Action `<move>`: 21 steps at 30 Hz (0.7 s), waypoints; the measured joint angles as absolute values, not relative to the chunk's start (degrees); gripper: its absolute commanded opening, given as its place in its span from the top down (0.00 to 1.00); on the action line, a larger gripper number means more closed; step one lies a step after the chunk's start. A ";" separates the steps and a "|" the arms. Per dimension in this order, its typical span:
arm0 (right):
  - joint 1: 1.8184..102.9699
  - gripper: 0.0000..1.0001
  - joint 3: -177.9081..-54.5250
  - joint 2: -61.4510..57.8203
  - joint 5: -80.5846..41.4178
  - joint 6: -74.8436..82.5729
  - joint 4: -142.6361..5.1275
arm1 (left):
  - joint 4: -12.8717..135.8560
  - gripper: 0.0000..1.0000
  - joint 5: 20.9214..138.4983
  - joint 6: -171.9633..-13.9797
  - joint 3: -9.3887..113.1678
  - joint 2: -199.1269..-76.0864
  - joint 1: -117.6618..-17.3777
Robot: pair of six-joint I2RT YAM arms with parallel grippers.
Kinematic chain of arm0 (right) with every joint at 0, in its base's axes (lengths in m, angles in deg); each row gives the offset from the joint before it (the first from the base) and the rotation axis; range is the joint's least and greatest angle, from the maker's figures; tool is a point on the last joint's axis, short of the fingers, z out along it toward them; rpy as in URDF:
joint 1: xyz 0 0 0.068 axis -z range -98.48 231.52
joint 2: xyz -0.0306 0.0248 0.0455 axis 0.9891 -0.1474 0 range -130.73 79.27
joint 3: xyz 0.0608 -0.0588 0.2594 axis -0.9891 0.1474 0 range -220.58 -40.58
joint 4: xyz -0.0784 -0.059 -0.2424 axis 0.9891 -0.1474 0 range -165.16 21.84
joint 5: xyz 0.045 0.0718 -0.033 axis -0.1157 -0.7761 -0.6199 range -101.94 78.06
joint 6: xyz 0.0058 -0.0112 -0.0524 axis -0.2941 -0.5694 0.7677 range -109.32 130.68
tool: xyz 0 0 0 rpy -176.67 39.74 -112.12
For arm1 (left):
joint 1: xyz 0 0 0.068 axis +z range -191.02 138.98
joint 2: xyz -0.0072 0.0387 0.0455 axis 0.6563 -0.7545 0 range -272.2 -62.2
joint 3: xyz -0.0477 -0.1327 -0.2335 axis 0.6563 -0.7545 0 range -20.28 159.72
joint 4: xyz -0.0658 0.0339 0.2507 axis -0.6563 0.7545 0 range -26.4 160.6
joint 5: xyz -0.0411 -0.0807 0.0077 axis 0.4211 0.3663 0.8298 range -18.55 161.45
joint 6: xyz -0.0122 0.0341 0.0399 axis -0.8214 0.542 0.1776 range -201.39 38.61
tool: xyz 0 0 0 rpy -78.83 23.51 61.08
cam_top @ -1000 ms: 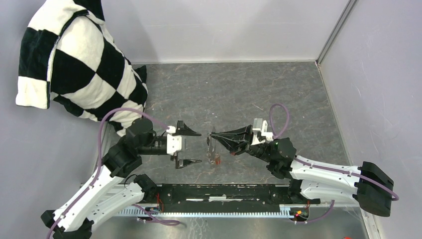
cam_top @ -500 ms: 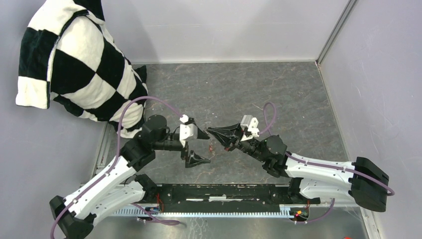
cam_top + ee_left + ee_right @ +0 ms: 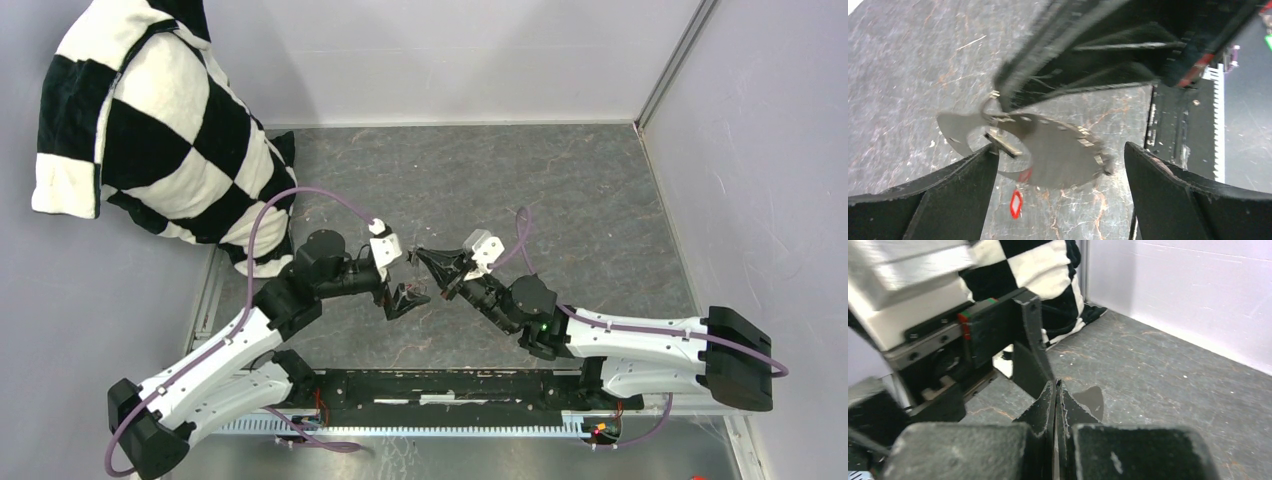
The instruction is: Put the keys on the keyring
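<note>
My right gripper (image 3: 420,254) (image 3: 1056,385) is shut, pinching the top of the keyring (image 3: 1083,145). That thin chain-like loop hangs blurred below its tips (image 3: 995,100). A small silver key (image 3: 1003,145) dangles on the loop, and a red tag (image 3: 1016,204) shows lower down. My left gripper (image 3: 410,277) (image 3: 1058,150) is open wide, one finger (image 3: 948,190) on each side of the hanging loop and touching nothing. In the right wrist view a left finger (image 3: 1033,340) stands just beyond my shut tips.
A black-and-white checkered cloth (image 3: 150,130) is heaped at the back left on the dark marbled table (image 3: 500,180). Grey walls (image 3: 760,150) close in the back and right. The black base rail (image 3: 440,385) runs along the near edge.
My left gripper swung right and back until its open fingers straddle the hanging keyring. My right gripper shifted slightly back and left, still shut.
</note>
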State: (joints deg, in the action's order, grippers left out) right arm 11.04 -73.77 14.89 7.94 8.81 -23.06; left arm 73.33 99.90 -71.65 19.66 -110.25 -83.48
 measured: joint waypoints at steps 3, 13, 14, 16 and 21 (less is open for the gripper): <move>10.80 1.00 -74.23 14.80 10.14 9.79 -24.11 | 72.24 0.00 102.69 -71.83 17.92 -107.63 -83.52; 10.74 1.00 -74.23 14.51 12.79 10.78 -26.25 | 70.03 0.42 101.34 -70.56 14.72 -108.50 -83.54; 10.74 0.97 -74.23 14.51 12.79 10.78 -26.31 | 69.27 0.57 99.70 -69.97 14.72 -109.55 -83.54; 10.76 0.89 -74.23 14.51 12.94 10.58 -26.42 | 67.91 0.75 96.49 -69.10 14.90 -111.89 -83.52; 10.76 0.53 -74.21 14.54 14.78 8.83 -26.44 | 65.97 0.98 92.53 -67.15 15.77 -116.96 -83.54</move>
State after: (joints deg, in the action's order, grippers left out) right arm 10.76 -74.21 14.54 14.78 8.83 -26.44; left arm 65.97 92.53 -67.15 15.77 -116.96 -83.54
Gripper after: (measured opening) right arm 0.250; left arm 0.300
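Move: Hanging from the right fingertips, the grey keyring plate has its middle about 2 cm ahead of the open left hand, 1 cm to its right and 2 cm below. Those right fingertips are some 3 cm ahead of the left hand and 5 cm above it. The red key tag dangles roughly 3 cm ahead, 1 cm right and 8 cm below. From the right hand, the plate's middle lies about 7 cm below and 1 cm back. Drawing back about 2 cm first, the left hand then swings some 6 cm forward while sinking about 4 cm, closing its wide-open fingers on the hanging plate just under the right fingertips. The right hand eases a little forward and down with its pinch kept, then begins to open and let go at the end. ##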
